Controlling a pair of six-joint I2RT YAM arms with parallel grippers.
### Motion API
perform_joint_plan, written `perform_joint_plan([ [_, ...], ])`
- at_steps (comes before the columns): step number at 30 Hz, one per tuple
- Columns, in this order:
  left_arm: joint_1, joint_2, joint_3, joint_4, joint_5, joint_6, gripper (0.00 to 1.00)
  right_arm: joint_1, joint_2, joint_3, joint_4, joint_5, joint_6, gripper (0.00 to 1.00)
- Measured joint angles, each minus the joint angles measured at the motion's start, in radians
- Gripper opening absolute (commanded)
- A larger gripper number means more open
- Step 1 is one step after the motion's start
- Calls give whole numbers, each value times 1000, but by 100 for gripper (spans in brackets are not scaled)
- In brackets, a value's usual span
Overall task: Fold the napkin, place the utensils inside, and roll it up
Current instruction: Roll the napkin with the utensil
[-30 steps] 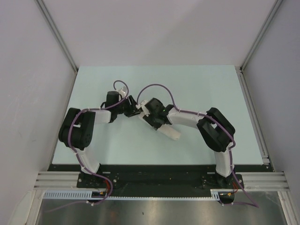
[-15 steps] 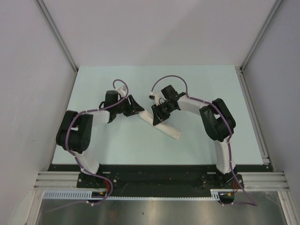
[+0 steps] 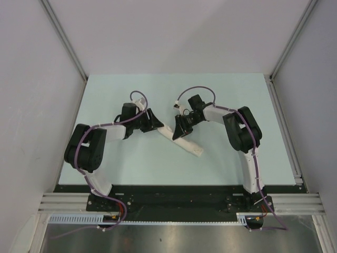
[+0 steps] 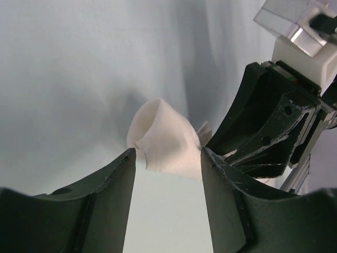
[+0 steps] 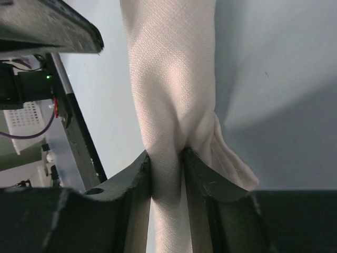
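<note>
The napkin (image 3: 185,143) is a tight white roll lying slantwise at mid-table, between the two arms. My right gripper (image 3: 179,133) is shut on it near its upper half. In the right wrist view the cloth (image 5: 171,74) is squeezed narrow between the fingers (image 5: 138,182). My left gripper (image 3: 156,124) stands open at the roll's upper-left end. In the left wrist view that end (image 4: 164,138) sits just beyond the spread fingertips, touching neither. The right gripper's black body (image 4: 268,121) is close beside it. The utensils are hidden.
The pale green table (image 3: 237,100) is walled by grey panels at the left, back and right. A black rail (image 3: 174,188) carrying both arm bases runs along the near edge. Purple cables loop above each wrist.
The right arm turned about its fingertips, uncovering more of the roll, and its jaws closed on the cloth. The left gripper opened wider and shifted slightly right toward the roll's end.
</note>
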Motion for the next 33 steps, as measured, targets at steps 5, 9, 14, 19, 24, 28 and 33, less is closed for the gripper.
perform_joint_plan([
  [5, -46, 10, 4, -2, -25, 10, 27, -16, 23, 8, 2, -55, 9, 37],
  [9, -53, 43, 19, 17, -45, 5, 7, -21, 27, 8, -2, -73, 21, 45],
  [14, -54, 60, 31, 24, -44, -2, 1, -18, -1, 0, -8, -46, 48, 55],
  [19, -62, 70, 48, 21, -42, -10, 0, 7, -121, -45, -23, 125, 59, 59],
  [24, -64, 72, 63, 3, -40, -17, 0, 118, -272, -50, -27, 362, 28, 61],
  [28, -66, 77, 78, -14, -40, -20, 0, 242, -319, -48, -24, 466, 2, 61],
  [33, -67, 88, 98, -37, -40, -26, 0, 291, -266, -45, -39, 514, -6, 61],
])
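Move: The left hand, open, has the napkin roll's far-left end almost in its jaws, about 2 cm to its right and 1 cm below; the roll's near-right end is some 18 cm right and 12 cm back. The right hand's fingers still straddle the roll partway along; from it the far-left end lies roughly 8 cm left and 3 cm ahead, the near-right end about 8 cm right and 7 cm back. The left fingers shut on the roll's far-left end and pinch it as that hand shifts about 3 cm right and sinks about 1 cm. The right hand, in place at first, opens and comes free of the roll, rising nearly 8 cm, then swings left and back about 4 cm each way, tilting some 25 degrees, and finally dips 3 cm, still open, on the near side of the roll. ##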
